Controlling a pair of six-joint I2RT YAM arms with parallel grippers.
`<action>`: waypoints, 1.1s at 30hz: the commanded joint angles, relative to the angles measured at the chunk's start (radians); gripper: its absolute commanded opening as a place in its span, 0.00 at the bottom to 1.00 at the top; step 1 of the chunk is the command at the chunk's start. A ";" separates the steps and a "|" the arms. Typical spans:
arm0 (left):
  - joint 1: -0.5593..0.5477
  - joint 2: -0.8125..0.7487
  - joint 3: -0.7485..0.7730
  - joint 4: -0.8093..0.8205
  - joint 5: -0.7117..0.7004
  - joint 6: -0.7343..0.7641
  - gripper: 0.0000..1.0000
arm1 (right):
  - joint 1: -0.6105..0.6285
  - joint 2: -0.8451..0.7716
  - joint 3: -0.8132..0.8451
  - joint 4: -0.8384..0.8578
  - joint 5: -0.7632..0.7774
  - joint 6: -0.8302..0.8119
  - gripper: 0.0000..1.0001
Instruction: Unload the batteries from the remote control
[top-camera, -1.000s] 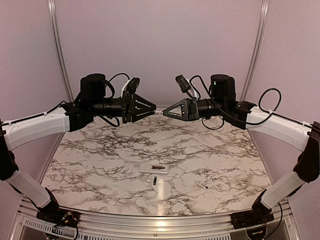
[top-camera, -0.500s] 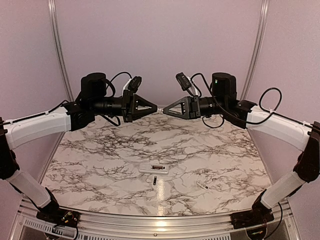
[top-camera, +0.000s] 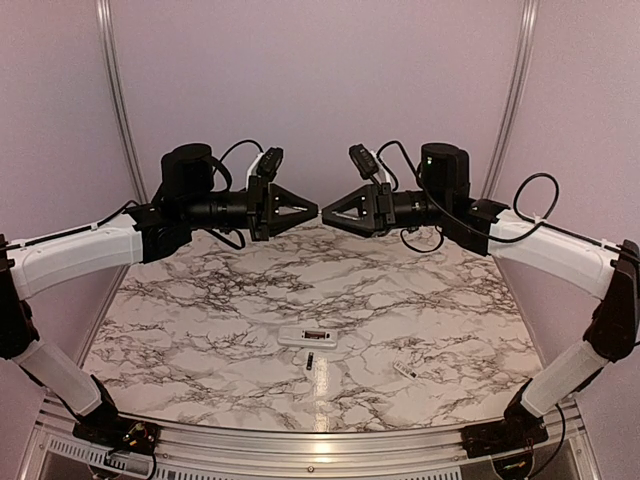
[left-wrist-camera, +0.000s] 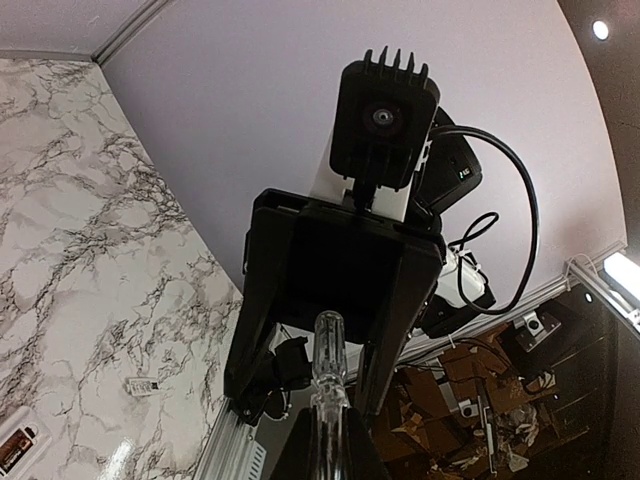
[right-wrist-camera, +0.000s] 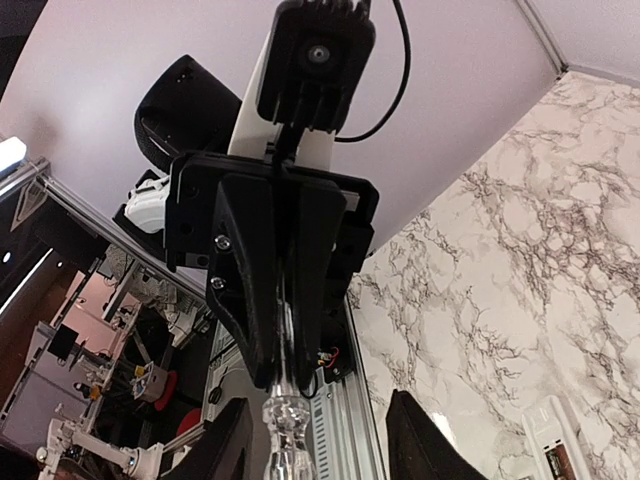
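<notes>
The remote control (top-camera: 310, 336) lies face down on the marble table, its dark-red recess up; it also shows at the lower edges of the wrist views (left-wrist-camera: 14, 450) (right-wrist-camera: 553, 440). One battery (top-camera: 310, 362), a tiny dark cylinder, lies just in front of it. Both arms are raised high above the table, tip to tip. My left gripper (top-camera: 314, 211) (left-wrist-camera: 330, 428) is shut on a clear-handled screwdriver (left-wrist-camera: 330, 365) (right-wrist-camera: 285, 430), handle pointing at the right arm. My right gripper (top-camera: 326, 213) (right-wrist-camera: 320, 445) is open, its fingers (right-wrist-camera: 226, 445) standing apart on either side of the handle.
A small white flat chip (top-camera: 404, 370) (left-wrist-camera: 141, 384) lies on the table right of the battery. Purple walls with metal rails close in the back and sides. A metal rail (top-camera: 320, 445) runs along the near edge.
The left gripper closed on the screwdriver. Then the right gripper opened off the handle. Both arms stay raised, tips nearly meeting.
</notes>
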 joint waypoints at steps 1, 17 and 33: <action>-0.002 0.002 0.026 0.026 -0.033 0.004 0.00 | 0.006 -0.023 0.009 0.037 0.001 0.028 0.40; 0.001 -0.033 -0.024 0.037 -0.120 -0.004 0.00 | 0.014 -0.036 0.007 0.119 0.003 0.077 0.24; 0.000 -0.033 -0.032 0.022 -0.131 0.015 0.05 | 0.016 -0.033 0.008 0.107 0.020 0.068 0.00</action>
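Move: Between the right hand's half-open fingers is the near end of the clear tool that the left hand already pinches; its middle lies about 2 cm to the right hand's left and at its height. The remote is some 35 cm below the right hand, about 2 cm back and 3 cm left, with the loose battery roughly 8 cm back and 3 cm left on the tabletop. From the left hand, the tool's middle is about 2 cm to its right, level. Closing around the free end of the clear tool, the right fingers go from about half open to a pinch on it while the right hand climbs roughly 2.5 cm and tips its fingertips up slightly. The left hand keeps its grip, easing about 1 cm forward, then about 1 cm up, and turning some 5 degrees counter-clockwise. ##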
